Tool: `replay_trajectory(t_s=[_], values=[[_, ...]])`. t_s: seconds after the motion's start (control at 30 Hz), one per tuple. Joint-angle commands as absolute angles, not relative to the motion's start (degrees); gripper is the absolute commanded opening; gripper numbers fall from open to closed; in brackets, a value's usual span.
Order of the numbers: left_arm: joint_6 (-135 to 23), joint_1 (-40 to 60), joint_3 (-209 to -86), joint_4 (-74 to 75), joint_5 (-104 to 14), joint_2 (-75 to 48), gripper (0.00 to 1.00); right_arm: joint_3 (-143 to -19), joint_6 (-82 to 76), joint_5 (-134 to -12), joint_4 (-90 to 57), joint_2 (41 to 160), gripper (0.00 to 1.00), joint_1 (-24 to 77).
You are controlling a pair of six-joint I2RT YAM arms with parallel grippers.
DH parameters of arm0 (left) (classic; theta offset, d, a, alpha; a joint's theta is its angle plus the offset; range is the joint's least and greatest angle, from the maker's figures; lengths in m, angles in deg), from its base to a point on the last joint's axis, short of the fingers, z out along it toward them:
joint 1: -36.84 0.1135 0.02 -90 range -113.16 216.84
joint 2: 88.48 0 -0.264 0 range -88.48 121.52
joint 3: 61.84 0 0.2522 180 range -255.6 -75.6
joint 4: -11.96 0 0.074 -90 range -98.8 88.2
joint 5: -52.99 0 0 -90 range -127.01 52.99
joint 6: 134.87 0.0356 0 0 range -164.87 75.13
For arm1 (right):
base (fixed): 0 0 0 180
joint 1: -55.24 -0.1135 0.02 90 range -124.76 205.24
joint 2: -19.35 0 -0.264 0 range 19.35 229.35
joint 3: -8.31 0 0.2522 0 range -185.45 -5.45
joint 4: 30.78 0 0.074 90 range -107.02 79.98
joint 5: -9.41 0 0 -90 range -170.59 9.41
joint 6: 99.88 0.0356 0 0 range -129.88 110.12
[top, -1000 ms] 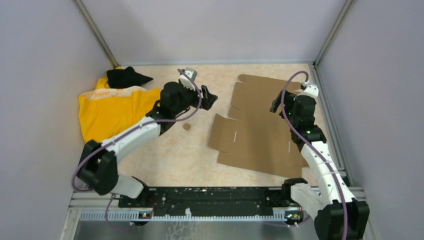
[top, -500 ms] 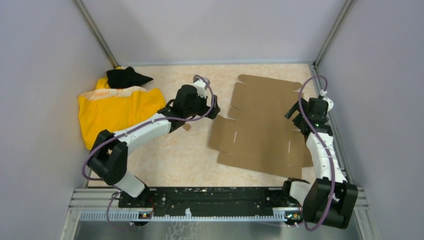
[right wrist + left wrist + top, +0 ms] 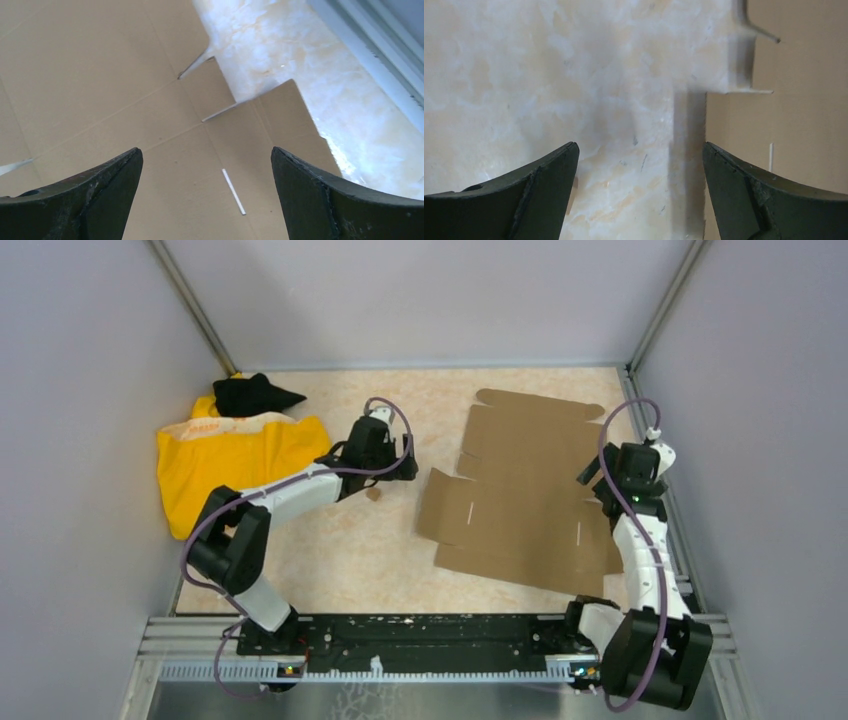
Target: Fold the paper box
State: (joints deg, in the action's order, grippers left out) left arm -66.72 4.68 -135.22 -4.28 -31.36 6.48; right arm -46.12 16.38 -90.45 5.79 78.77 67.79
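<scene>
The paper box [image 3: 520,495] lies flat and unfolded on the table's right half, a brown die-cut cardboard sheet with flaps and slots. My left gripper [image 3: 408,466] hovers open just off the sheet's left edge. In the left wrist view its fingers [image 3: 549,190] frame bare marble table, with the cardboard edge [image 3: 804,110] to the right. My right gripper [image 3: 590,476] is open above the sheet's right side. In the right wrist view the gripper [image 3: 206,150] has the cardboard [image 3: 100,75] and a thin slot [image 3: 233,192] below it. Nothing is held.
A yellow cloth [image 3: 230,455] with a black cloth [image 3: 250,395] on it lies at the back left. A tiny cardboard scrap [image 3: 373,494] sits below the left gripper. Grey walls enclose the table, and a metal rail [image 3: 655,455] runs close to the right arm.
The left gripper has dropped lower and drawn slightly nearer, beside the sheet's left edge. The right gripper has shifted rightward and nearer, staying over the sheet's right side. Both stay open.
</scene>
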Motion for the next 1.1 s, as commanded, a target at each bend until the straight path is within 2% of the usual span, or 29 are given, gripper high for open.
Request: replay_trajectory(t_s=[0.0,0.43,0.73,1.07], values=[[-68.26,4.34,-130.59,-2.52,-29.51,5.23,0.99,-43.77,15.69,-97.28,5.57,73.86,0.99,68.16],[-67.33,4.28,-127.80,1.87,-36.54,11.10,0.99,-40.70,20.95,-96.14,6.32,77.52,0.99,70.72],[-66.35,4.24,-128.69,5.41,-44.96,13.47,0.99,-41.92,22.32,-99.67,10.54,73.98,0.99,73.41],[-64.54,3.33,-128.20,5.03,-47.91,13.82,0.98,-41.37,21.77,-98.08,11.86,71.34,0.99,76.75]])
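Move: The paper box's left flap lies about 8 cm right of the left hand, 5 cm back and 8 cm below; a small brown block sits roughly 6 cm left, 2 cm back. The right flap lies about 6 cm back, 3 cm right and 11 cm below the right hand, with the main panel's middle some 14 cm left and 1 cm ahead. Open left hand sinks about 6 cm, then swings right to the left flap; open right moves back-right, lowering, turning clockwise. ##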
